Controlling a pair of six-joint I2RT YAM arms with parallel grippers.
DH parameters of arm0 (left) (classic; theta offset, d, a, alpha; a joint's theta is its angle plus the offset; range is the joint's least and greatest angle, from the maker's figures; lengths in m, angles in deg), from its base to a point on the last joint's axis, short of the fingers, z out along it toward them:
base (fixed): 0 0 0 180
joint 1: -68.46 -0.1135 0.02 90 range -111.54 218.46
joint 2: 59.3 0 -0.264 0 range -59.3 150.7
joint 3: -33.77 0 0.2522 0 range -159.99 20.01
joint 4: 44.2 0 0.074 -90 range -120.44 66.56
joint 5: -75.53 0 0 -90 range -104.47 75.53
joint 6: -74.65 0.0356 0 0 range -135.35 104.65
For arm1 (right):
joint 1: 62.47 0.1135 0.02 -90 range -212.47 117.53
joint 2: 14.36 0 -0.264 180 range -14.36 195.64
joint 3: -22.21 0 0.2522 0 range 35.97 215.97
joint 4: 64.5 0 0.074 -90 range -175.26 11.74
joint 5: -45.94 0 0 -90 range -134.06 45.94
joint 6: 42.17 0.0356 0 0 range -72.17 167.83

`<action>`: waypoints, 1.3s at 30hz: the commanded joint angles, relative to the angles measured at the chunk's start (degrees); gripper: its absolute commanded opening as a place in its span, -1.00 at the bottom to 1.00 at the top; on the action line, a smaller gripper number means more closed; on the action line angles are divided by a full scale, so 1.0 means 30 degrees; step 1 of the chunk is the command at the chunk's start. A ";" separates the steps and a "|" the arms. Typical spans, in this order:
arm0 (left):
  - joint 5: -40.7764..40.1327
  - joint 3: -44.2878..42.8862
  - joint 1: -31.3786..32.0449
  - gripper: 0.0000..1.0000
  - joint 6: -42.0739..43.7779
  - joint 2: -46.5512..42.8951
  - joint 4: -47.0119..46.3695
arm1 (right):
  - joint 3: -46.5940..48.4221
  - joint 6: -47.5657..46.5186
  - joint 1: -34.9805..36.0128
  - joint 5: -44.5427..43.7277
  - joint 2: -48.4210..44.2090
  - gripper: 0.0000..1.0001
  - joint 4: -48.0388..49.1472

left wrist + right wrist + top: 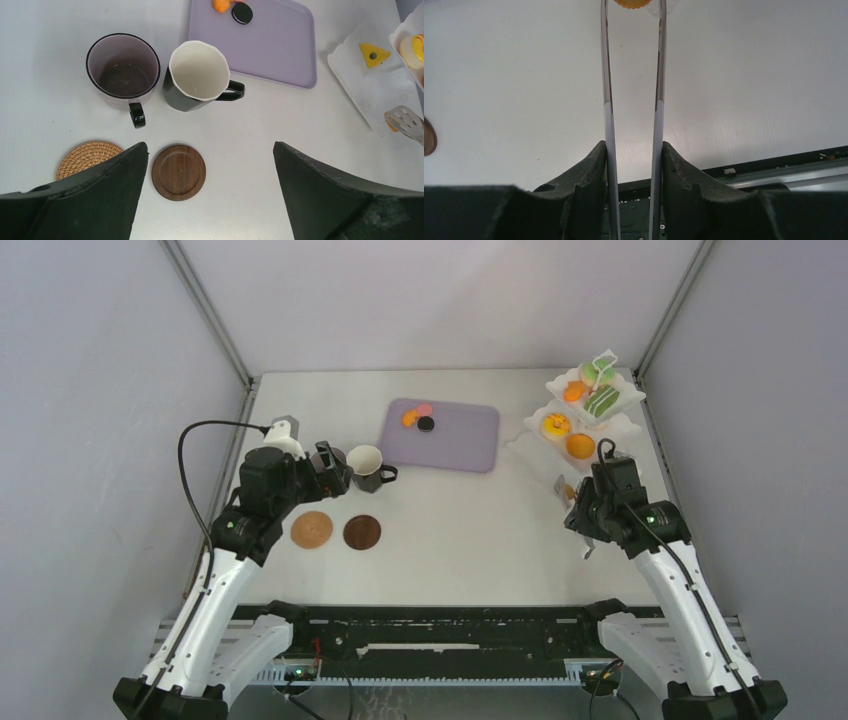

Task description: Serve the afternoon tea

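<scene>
A mauve mug [123, 70] and a dark mug with a white inside [199, 75] stand side by side on the table, left of the tray. In front of them lie a woven coaster [311, 530] and a dark wooden coaster [362, 532]. My left gripper [210, 147] hangs open above the coasters, holding nothing. The white three-tier stand [590, 410] at the back right carries several pastries. My right gripper [633, 150] is shut on the long silver tongs [610, 90], and an orange pastry [634, 3] sits between their tips, near the stand's lowest tier [370, 90].
The lilac tray [455, 440] at the back centre holds an orange pastry, a pink macaron and a dark sandwich cookie. A yellow wedge [374, 54] lies on the stand's bottom tier. Grey walls enclose the table on three sides.
</scene>
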 commanded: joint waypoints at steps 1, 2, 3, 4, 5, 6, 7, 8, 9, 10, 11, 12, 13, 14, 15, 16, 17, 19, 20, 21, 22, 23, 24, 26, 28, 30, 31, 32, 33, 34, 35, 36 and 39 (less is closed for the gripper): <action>0.0176 -0.0630 -0.0096 0.99 0.0048 -0.0275 -0.0745 | 0.0206 -0.1013 -0.1876 0.0692 0.0013 -0.42 0.0939; 0.0169 -0.0606 -0.0114 0.99 0.0023 -0.0277 -0.0763 | 0.0168 -0.1258 -0.2521 0.1217 0.0026 -0.42 0.1069; 0.0169 -0.0591 -0.0113 0.99 0.0013 -0.0255 -0.0788 | 0.0077 -0.1450 -0.3067 0.1612 0.0016 -0.42 0.1283; 0.0172 -0.0582 -0.0098 0.99 0.0019 -0.0271 -0.0809 | 0.0050 -0.1569 -0.3560 0.1885 0.0000 -0.42 0.1397; 0.0132 -0.0578 -0.0115 0.99 0.0049 -0.0229 -0.0841 | 0.0043 -0.1668 -0.4028 0.2095 0.0053 -0.42 0.1507; 0.0109 -0.0595 -0.0109 0.99 0.0100 -0.0242 -0.0830 | 0.0016 -0.1739 -0.4445 0.2319 0.0093 -0.42 0.1656; 0.0073 -0.0616 -0.0101 0.99 0.0158 -0.0210 -0.0833 | -0.0057 -0.1833 -0.4838 0.2493 0.0149 -0.43 0.1832; 0.0024 -0.0666 -0.0103 0.99 0.0264 -0.0188 -0.0826 | -0.0117 -0.1903 -0.5121 0.2632 0.0222 -0.43 0.2023; -0.0025 -0.0691 -0.0108 0.99 0.0332 -0.0200 -0.0839 | -0.0187 -0.1915 -0.5366 0.2675 0.0286 -0.43 0.2273; -0.0057 -0.0746 -0.0105 0.99 0.0373 -0.0168 -0.0801 | -0.0273 -0.1935 -0.5665 0.2724 0.0353 -0.43 0.2536; -0.0105 -0.0810 -0.0101 0.99 0.0448 -0.0156 -0.0799 | -0.0346 -0.1995 -0.5825 0.2850 0.0455 -0.43 0.2806; -0.0122 -0.0837 -0.0100 0.99 0.0487 -0.0130 -0.0810 | -0.0395 -0.1978 -0.6047 0.2841 0.0542 -0.43 0.2968; -0.0143 -0.0862 -0.0100 0.99 0.0503 -0.0112 -0.0779 | -0.0445 -0.2002 -0.6247 0.2870 0.0637 -0.43 0.3157; -0.0193 -0.0865 -0.0093 0.99 0.0501 -0.0125 -0.0757 | -0.0517 -0.2045 -0.6455 0.2935 0.0719 -0.43 0.3371; -0.0221 -0.0877 -0.0092 0.99 0.0526 -0.0122 -0.0757 | -0.0563 -0.2087 -0.6697 0.2980 0.0820 -0.43 0.3588; -0.0232 -0.0867 -0.0103 0.99 0.0533 -0.0126 -0.0743 | -0.0580 -0.2136 -0.6925 0.3008 0.0936 -0.43 0.3762; -0.0251 -0.0851 -0.0097 0.99 0.0520 -0.0112 -0.0756 | -0.0582 -0.2190 -0.7147 0.3055 0.1075 -0.43 0.3937; -0.0286 -0.0838 -0.0092 0.99 0.0560 -0.0112 -0.0718 | -0.0581 -0.2331 -0.7506 0.3213 0.1307 -0.43 0.4425; -0.0288 -0.0859 -0.0092 0.99 0.0592 -0.0114 -0.0731 | -0.0607 -0.2375 -0.7667 0.3224 0.1392 -0.43 0.4595; -0.0324 -0.0865 -0.0099 0.99 0.0607 -0.0114 -0.0707 | -0.0611 -0.2425 -0.7782 0.3225 0.1487 -0.43 0.4796; -0.0402 -0.0873 -0.0090 0.99 0.0619 -0.0136 -0.0667 | -0.0651 -0.2436 -0.7945 0.3218 0.1535 -0.43 0.4997; -0.0463 -0.0867 -0.0110 0.99 0.0644 -0.0128 -0.0644 | -0.0682 -0.2443 -0.8088 0.3287 0.1628 -0.43 0.5227; -0.0551 -0.0863 -0.0120 0.99 0.0651 -0.0119 -0.0615 | -0.0730 -0.2430 -0.8238 0.3350 0.1678 -0.43 0.5476; -0.0596 -0.0880 -0.0124 0.99 0.0682 -0.0101 -0.0591 | -0.0779 -0.2351 -0.8514 0.3480 0.1909 -0.42 0.5955; -0.0612 -0.0995 -0.0142 0.99 0.0695 -0.0029 -0.0556 | -0.0813 -0.2278 -0.8803 0.3628 0.2172 -0.42 0.6476; -0.0672 -0.1050 -0.0137 0.99 0.0666 -0.0011 -0.0504 | -0.0881 -0.2196 -0.9029 0.3771 0.2451 -0.42 0.6971; -0.0713 -0.1079 -0.0123 0.99 0.0679 -0.0035 -0.0455 | -0.0923 -0.2161 -0.9084 0.3803 0.2586 -0.42 0.7232; -0.0791 -0.1083 -0.0118 0.99 0.0681 -0.0078 -0.0445 | -0.1009 -0.2127 -0.9142 0.3825 0.2695 -0.42 0.7546; -0.0849 -0.1050 -0.0121 0.99 0.0681 -0.0117 -0.0415 | -0.1182 -0.2060 -0.9197 0.3776 0.2774 -0.42 0.7842; -0.0911 -0.1057 -0.0143 0.99 0.0681 -0.0154 -0.0389 | -0.1276 -0.2001 -0.9233 0.3774 0.2886 -0.42 0.8124; -0.0977 -0.1029 -0.0139 0.99 0.0681 -0.0170 -0.0371 | -0.1368 -0.1938 -0.9271 0.3869 0.3014 -0.42 0.8379; -0.1022 -0.1014 -0.0120 0.99 0.0684 -0.0190 -0.0314 | -0.1475 -0.1883 -0.9305 0.3910 0.3144 -0.42 0.8724; -0.1104 -0.0958 -0.0169 0.99 0.0666 -0.0241 -0.0295 | -0.1921 -0.1809 -0.9313 0.3887 0.3478 -0.40 0.9902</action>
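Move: My right hand holds the tongs with a scalloped biscuit in their tips. The stand's bottom tier has its middle about 18 cm ahead, 6 cm to the right and 13 cm below. The orange tart on the middle tier is roughly 18 cm ahead, 2 cm right and a little lower; the yellow donut is some 23 cm ahead, 4 cm left. From my left hand the bottom tier is about 13 cm ahead, 52 cm right and 20 cm lower. Keeping the tongs squeezed on the biscuit, I swing my right hand first to the right, then bend into a forward-right diagonal, some 7 cm each way in all, sinking about 2 cm. The wrist turns roughly 15 degrees clockwise as the biscuit travels past the front of the middle tier towards the bottom tier's front right part. ##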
